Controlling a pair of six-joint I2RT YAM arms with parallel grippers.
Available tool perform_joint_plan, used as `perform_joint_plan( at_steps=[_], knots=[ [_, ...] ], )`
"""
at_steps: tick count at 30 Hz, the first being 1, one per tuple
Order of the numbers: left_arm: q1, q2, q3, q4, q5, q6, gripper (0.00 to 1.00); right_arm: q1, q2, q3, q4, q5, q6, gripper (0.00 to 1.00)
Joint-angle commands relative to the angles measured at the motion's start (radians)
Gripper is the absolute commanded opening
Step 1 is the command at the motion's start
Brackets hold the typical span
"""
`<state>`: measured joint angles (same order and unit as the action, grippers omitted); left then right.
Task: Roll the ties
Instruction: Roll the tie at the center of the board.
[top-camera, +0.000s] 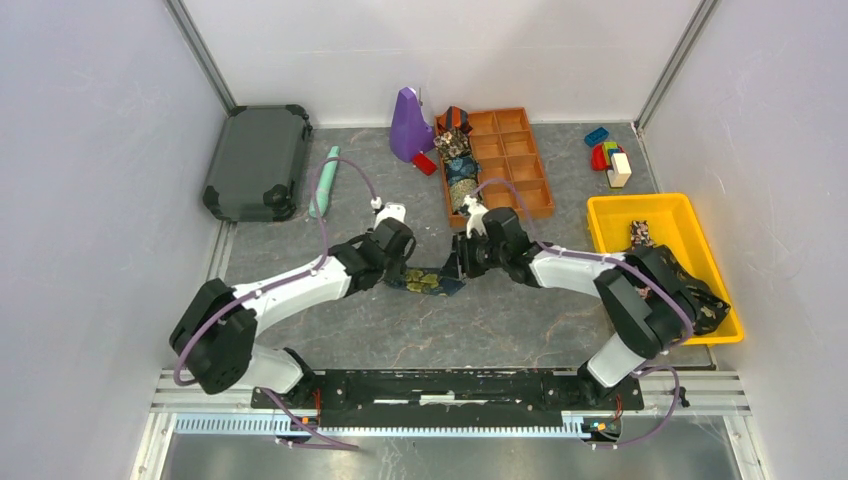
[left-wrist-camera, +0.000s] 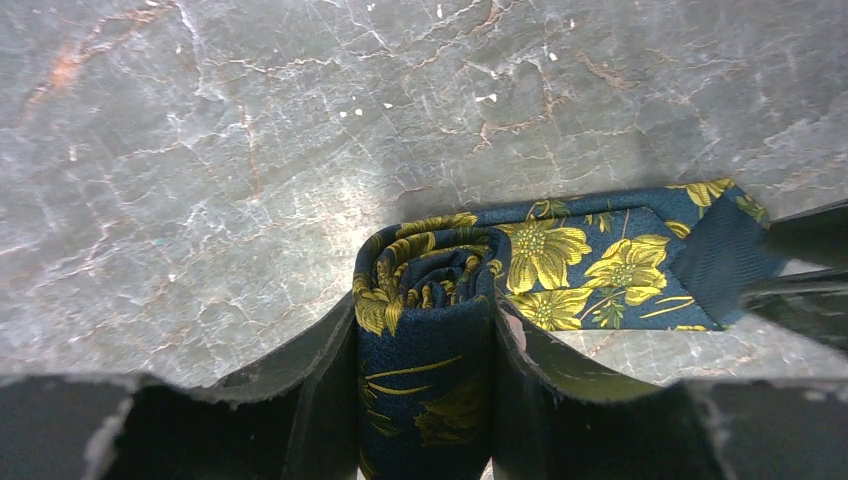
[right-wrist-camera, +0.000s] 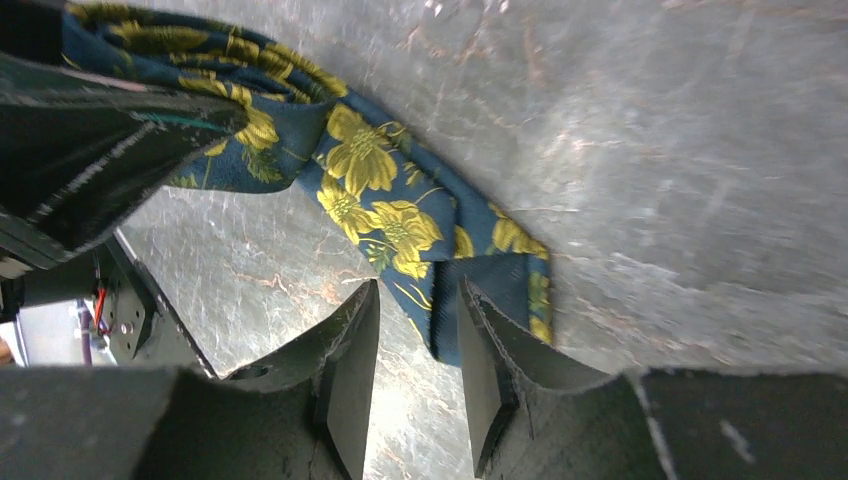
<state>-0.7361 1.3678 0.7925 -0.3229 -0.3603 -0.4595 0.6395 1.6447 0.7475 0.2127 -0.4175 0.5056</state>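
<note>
A navy tie with gold flowers (top-camera: 428, 281) lies mid-table between my two grippers. One end is wound into a tight roll (left-wrist-camera: 425, 300), and my left gripper (left-wrist-camera: 425, 320) is shut on that roll, one finger on each side. The unrolled tail (left-wrist-camera: 600, 265) runs off to the right, flat on the table. My right gripper (right-wrist-camera: 418, 300) stands open at the tail's pointed tip (right-wrist-camera: 445, 330); the tip reaches just into the gap, not clamped. In the top view the left gripper (top-camera: 400, 270) and right gripper (top-camera: 458, 265) face each other. More rolled ties (top-camera: 458, 160) sit in the orange tray (top-camera: 525, 165).
A yellow bin (top-camera: 610, 215) at the right holds more patterned fabric (top-camera: 640, 235). A dark grey case (top-camera: 255, 160) lies at the back left, with a mint-green stick (top-camera: 325, 182) beside it. A purple object (top-camera: 408, 125) and toy blocks (top-camera: 610, 160) stand at the back.
</note>
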Motion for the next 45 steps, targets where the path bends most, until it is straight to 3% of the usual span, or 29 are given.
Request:
perform_joint_plan(
  at_steps=[1, 20, 37, 42, 45],
  knots=[
    [-0.064, 0.064, 0.097, -0.122, -0.212, 0.021, 0.30, -0.050, -0.111, -0.006, -0.080, 0.057, -0.041, 0.41],
    [-0.219, 0.419, 0.383, -0.433, -0.552, -0.041, 0.29, -0.163, -0.275, -0.168, -0.083, 0.060, -0.051, 0.40],
    [-0.311, 0.641, 0.530, -0.489, -0.568, -0.083, 0.29, -0.190, -0.315, -0.215, -0.081, 0.055, -0.052, 0.39],
    [-0.327, 0.672, 0.548, -0.488, -0.544, -0.077, 0.34, -0.192, -0.314, -0.220, -0.081, 0.051, -0.052, 0.39],
    [-0.331, 0.674, 0.551, -0.489, -0.519, -0.064, 0.43, -0.192, -0.316, -0.213, -0.086, 0.051, -0.053, 0.39]
  ],
)
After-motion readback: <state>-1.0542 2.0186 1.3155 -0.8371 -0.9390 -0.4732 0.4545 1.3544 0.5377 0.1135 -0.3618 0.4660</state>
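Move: The left hand already grips the rolled part of the tie, about 5 cm above the table; the flat tail still to be rolled has its middle some 7 cm to its right, 2 cm nearer the base and 5 cm below. From the empty right hand, that tail lies about 4 cm left, 3 cm back and 3 cm down. The compartment tray is roughly 22 cm ahead and 10 cm right of the right hand. Tipping over to the right by nearly 50 degrees, the left hand rolls the tie bundle in its steady grip towards the free end, then eases about 3 cm right and 3 cm down onto the tail. The right hand clears out of its way, some 9 cm to the right with a brief hop up and back down, fingers unchanged and empty. ##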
